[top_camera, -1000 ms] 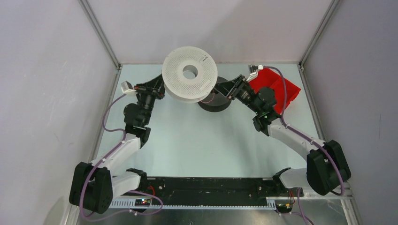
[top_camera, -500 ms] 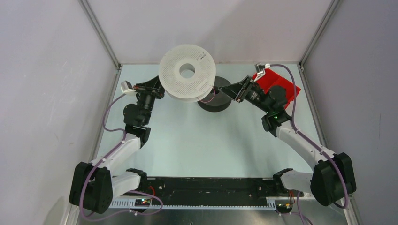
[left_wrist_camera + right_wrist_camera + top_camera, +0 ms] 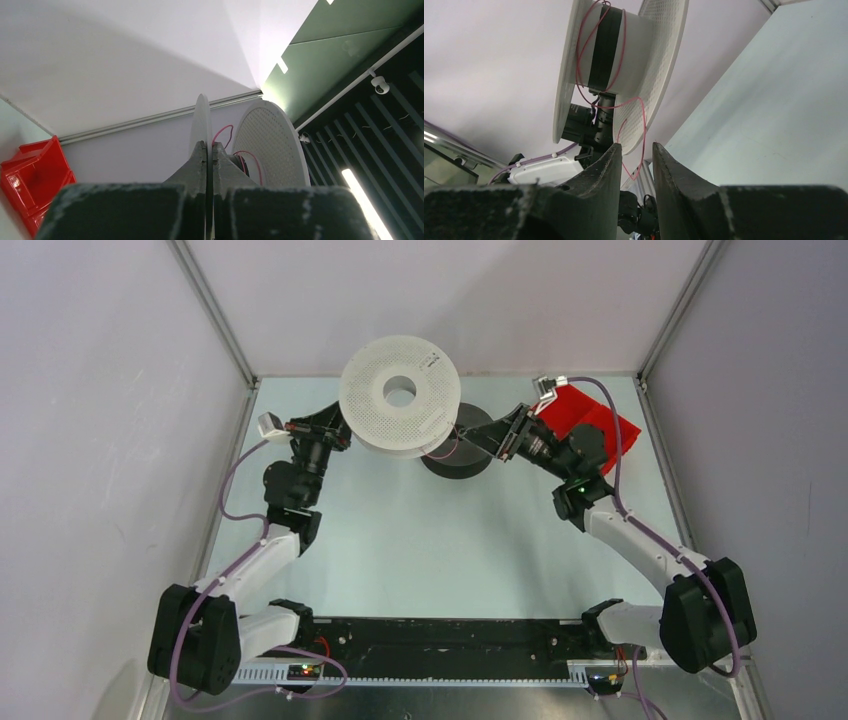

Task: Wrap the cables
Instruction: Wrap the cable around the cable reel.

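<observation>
The white spool (image 3: 378,420) hangs tilted above the table, and my left gripper (image 3: 343,432) is shut on the rim of its flange (image 3: 201,119). A thin pink cable (image 3: 643,125) circles the spool's hub loosely and droops in a slack loop. My right gripper (image 3: 635,147) stands open just right of the spool (image 3: 649,55), the loop hanging in front of the gap between its fingers, not pinched. The dark grey spool (image 3: 460,462) lies flat on the table under the white one; I see no cable on it.
A red bin (image 3: 598,423) sits at the back right behind my right arm, and it also shows at the lower left of the left wrist view, red bin (image 3: 30,170). Walls and metal frame posts close in the back and both sides.
The white spool shifted slightly left and tilted. My right arm swung out to the right, then edged back towards the spool, jaws staying apart. The left grip has not changed.
</observation>
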Available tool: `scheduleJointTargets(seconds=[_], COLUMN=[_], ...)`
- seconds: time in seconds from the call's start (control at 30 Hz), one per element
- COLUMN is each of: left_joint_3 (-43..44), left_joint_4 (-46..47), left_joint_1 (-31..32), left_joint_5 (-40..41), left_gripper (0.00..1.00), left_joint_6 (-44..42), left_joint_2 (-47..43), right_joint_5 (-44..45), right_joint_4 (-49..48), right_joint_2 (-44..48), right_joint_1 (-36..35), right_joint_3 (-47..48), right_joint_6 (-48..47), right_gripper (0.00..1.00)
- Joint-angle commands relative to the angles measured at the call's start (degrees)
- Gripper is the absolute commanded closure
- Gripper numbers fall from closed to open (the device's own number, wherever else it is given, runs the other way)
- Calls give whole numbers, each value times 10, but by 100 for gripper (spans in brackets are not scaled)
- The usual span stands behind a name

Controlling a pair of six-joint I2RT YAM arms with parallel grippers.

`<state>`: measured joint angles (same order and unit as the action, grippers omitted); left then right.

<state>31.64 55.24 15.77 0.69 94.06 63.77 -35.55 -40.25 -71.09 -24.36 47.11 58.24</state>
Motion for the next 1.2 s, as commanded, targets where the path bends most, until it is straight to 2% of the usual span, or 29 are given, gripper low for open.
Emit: scheduleJointTargets(seconds=[0.0,0.13,0.27,0.37,0.4,0.6,0.77,1.07,1.17], left_joint_3=[34,34,33,31,31,31,37,43,40], left_joint_4=[58,58,58,58,58,58,59,59,59], left_joint_1=[3,2,2,3,2,6,16,36,42], left_joint_5=[-2,-2,-2,-2,-2,4,12,33,39], left_gripper=[100,100,100,100,100,100,100,100,100], left_joint_6=[15,16,15,16,16,21,29,42,44], left_joint_2=[-6,-5,-6,-5,-5,2,10,14,13], right_joint_5=[-6,-5,3,8,10,35,123,334,440], right_joint_4=[-28,-18,-3,1,0,-108,-225,-256,-267], right_joint_2=[-7,-10,-8,-6,-5,-38,-93,-176,-196], right_joint_1=[-6,-15,-20,-24,-27,-68,-97,-173,-206], right_joint_3=[3,8,9,9,9,9,24,65,68], right_joint_6=[3,-1,-8,-10,-10,49,92,40,24], right_gripper=[67,69,77,97,99,100,100,100,100])
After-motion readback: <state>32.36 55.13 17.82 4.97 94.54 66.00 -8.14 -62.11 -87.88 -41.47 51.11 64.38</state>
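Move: The loose red cable hangs at the right fingertips, about 2 cm to the hand's left and 1 cm back. The white cable reel's drum lies some 11 cm left, 6 cm ahead and 4 cm higher; the grey reel sits on the table nearly 28 cm below, about 2 cm ahead and 2 cm right. From the left hand, which grips the white reel's flange, the cable is roughly 17 cm right and 1 cm back. Right fingers pinch the red cable, then carry it some 7 cm left between the flanges; left keeps holding reel. ##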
